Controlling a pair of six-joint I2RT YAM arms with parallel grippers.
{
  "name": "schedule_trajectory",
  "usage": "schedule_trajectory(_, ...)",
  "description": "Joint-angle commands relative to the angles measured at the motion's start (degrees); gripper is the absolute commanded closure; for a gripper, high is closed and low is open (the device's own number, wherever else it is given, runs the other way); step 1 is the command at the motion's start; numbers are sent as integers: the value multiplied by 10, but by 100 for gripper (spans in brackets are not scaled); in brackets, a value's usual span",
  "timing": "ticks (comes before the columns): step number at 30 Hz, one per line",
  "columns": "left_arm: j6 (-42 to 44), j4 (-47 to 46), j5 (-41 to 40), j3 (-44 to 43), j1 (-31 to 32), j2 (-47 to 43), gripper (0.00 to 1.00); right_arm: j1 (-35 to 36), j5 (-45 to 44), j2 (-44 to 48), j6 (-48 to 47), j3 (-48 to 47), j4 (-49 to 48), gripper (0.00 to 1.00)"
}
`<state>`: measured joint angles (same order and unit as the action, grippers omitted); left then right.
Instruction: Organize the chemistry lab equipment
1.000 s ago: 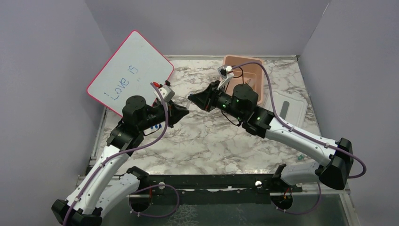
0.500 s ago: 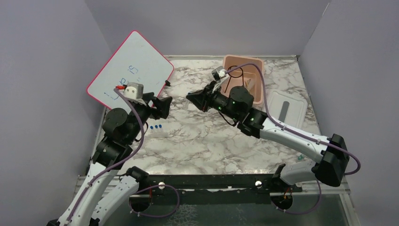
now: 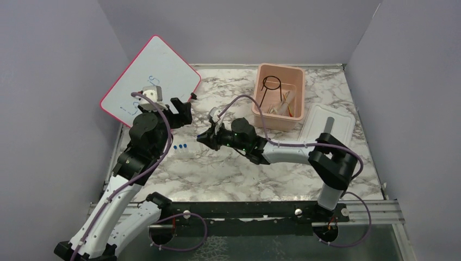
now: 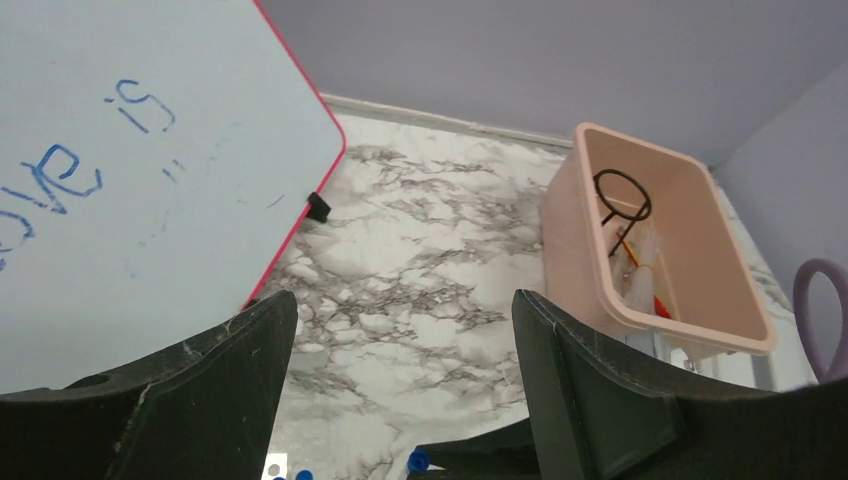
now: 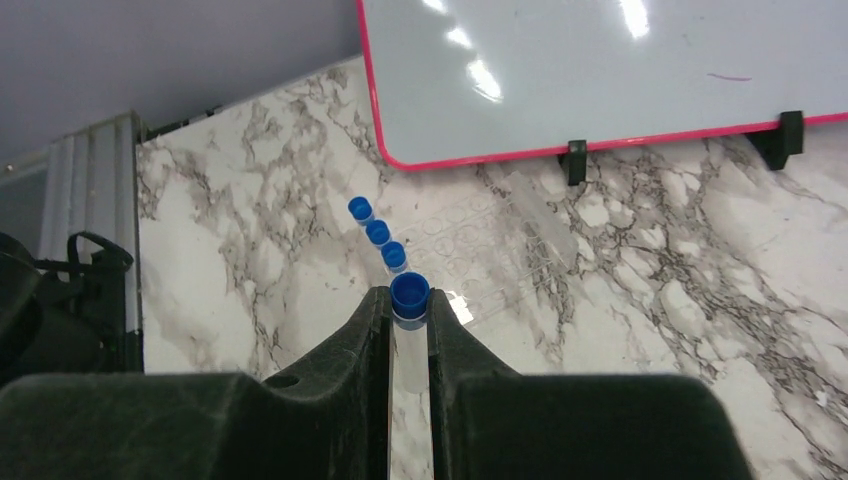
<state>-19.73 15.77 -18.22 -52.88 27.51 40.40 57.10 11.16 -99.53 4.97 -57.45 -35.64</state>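
My right gripper is shut on a clear blue-capped vial, held low over the marble table just right of three more blue-capped vials standing in a row. From above, that gripper sits beside the vials. My left gripper hangs open and empty above the table, near the whiteboard's lower edge. The black wire ring stand, a red-yellow rod and clear tubes lie in the pink tub.
The pink-rimmed whiteboard leans at the back left on black feet. A faint clear rack lies by the vials. The white lid rests right of the tub. Purple walls close in three sides.
My left gripper has opened and drawn back left toward the whiteboard. The right arm has swung down and left, carrying its vial from mid-table to beside the row of vials.
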Motion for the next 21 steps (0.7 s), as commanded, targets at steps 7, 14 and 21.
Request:
schedule_trajectory(7, 0, 15, -73, 20, -10, 21, 19, 11, 72, -114, -19, -34, -152, 86)
schedule_trajectory(14, -2, 15, -57, 23, -27, 31, 19, 12, 91, -145, -15, -52, -182, 86)
schedule_trajectory(21, -8, 15, -43, 24, -43, 38, 19, 12, 106, -167, -3, -65, -185, 86)
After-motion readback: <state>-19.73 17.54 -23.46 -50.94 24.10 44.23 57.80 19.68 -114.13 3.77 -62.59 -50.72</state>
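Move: About 5 cm ahead of the right hand, 7 cm to its left and 13 cm below lies the middle of the clear rack; the right hand already pinches a blue-capped tube upright. Three blue-capped tubes stand in the rack's near row, some 1 cm ahead, 8 cm left and 9 cm below it. The whiteboard's nearer foot is roughly 20 cm ahead, 9 cm left and 17 cm below. From the empty left hand the rack is about 3 cm ahead, 2 cm left and 29 cm down. Carrying the blue-capped tube about 5 cm left towards the row of tubes in the rack, the right hand sinks some 5 cm on the way, then rises about 2 cm while still going left, turning slightly counter-clockwise and keeping its pinch. The open left hand, holding nothing, sinks about 4 cm above the rack, drifting left and forward. ##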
